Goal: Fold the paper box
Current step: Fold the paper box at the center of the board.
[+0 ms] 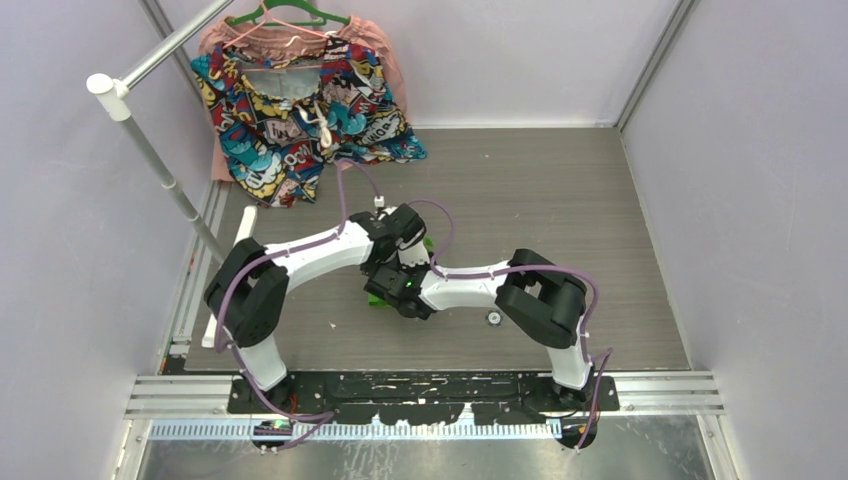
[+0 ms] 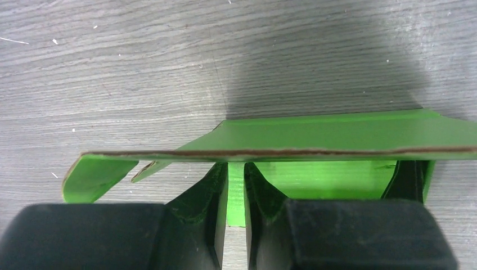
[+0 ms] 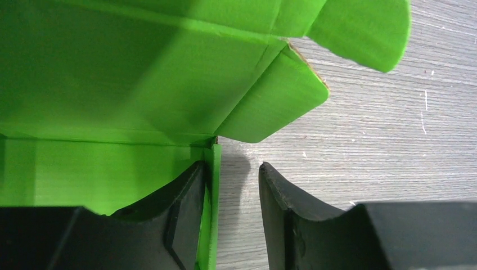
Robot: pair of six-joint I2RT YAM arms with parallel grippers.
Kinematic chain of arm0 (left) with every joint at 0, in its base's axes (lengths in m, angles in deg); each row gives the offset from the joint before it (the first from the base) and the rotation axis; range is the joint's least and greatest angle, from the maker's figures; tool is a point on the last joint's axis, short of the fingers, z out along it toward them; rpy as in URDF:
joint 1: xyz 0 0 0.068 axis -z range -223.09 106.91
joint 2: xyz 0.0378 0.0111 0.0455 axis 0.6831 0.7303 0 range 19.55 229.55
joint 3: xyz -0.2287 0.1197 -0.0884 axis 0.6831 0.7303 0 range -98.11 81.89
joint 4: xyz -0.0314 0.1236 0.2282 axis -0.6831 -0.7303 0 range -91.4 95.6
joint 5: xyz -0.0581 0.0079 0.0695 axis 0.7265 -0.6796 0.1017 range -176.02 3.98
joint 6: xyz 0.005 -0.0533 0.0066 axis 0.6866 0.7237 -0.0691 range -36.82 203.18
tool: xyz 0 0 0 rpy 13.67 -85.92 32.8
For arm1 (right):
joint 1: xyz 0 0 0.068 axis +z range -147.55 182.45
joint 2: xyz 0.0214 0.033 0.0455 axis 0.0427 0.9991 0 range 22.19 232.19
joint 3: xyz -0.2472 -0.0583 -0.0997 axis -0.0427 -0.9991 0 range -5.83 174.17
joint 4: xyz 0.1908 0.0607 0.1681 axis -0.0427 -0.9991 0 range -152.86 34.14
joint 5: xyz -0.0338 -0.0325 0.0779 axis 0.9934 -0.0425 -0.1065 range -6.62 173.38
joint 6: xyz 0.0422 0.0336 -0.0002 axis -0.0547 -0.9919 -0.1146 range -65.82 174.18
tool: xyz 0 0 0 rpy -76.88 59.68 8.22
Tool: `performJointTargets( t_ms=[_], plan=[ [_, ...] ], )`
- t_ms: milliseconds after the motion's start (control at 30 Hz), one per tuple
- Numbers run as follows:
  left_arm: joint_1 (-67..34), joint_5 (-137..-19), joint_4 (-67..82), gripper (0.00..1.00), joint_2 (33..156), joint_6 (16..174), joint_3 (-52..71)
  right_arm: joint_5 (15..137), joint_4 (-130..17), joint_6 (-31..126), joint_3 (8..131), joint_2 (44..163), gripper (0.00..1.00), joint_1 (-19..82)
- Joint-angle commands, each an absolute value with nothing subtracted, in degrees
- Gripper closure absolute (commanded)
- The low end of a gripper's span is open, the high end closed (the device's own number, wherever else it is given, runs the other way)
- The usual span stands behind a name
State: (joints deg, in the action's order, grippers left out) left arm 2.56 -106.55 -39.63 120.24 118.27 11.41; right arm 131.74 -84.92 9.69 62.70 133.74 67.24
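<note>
The paper box [image 1: 378, 298] is bright lime-green card, partly folded, in the middle of the grey table, mostly hidden under both wrists in the top view. In the left wrist view a top panel of the box [image 2: 337, 132] runs across with its raw edge toward me. My left gripper [image 2: 236, 169] is shut on a thin upright green wall of the box. In the right wrist view the box [image 3: 112, 84] fills the left side with its flaps spread. My right gripper [image 3: 233, 174] is open: its left finger is inside the box against an end wall, and its right finger stands apart over bare table.
A colourful patterned garment [image 1: 300, 100] hangs on a pink hanger at the back left, beside a slanted white rail [image 1: 150, 140]. A small round object [image 1: 493, 318] lies right of the right wrist. Walls close in the table on both sides.
</note>
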Motion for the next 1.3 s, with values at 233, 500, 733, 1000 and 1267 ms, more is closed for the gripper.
performJointTargets(
  t_ms=[233,500,733,1000,1267],
  plan=[
    [5.87,-99.67,-24.34,0.83,116.17,119.34,13.09,115.17,-76.39,17.06,64.28,132.92,0.53,68.87],
    [5.87,-98.3,-21.99,0.83,113.14,120.11,14.6,114.71,-75.74,15.47,62.61,132.86,0.53,68.82],
    [5.87,-97.64,-23.24,0.82,106.45,118.92,10.95,114.41,-76.1,14.95,62.36,132.84,0.54,68.7],
    [5.66,-95.05,-21.55,0.81,96.66,119.46,13.88,113.68,-76.08,13.93,61.73,133.45,0.54,68.61],
    [4.82,-96.04,-25.72,0.8,88.34,122.55,21.09,112.34,-75.52,13.37,61.58,134.08,0.54,68.55]
  ],
)
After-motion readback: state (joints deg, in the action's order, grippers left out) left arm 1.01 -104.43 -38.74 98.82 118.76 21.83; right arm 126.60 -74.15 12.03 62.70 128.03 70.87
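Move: The right hand's open fingers straddle the paper box's right side wall near its hinge; the box's middle lies about 5 cm to its left, 3 cm back, and the raised lid 5 cm left, 2 ahead and slightly higher. From the left hand, its fingers nearly shut over the left side wall, that middle lies some 5 cm right, 2 back and 3 below. Both hands ease back, then rise about 5 cm, the right swinging 6 cm left across the paper box. ##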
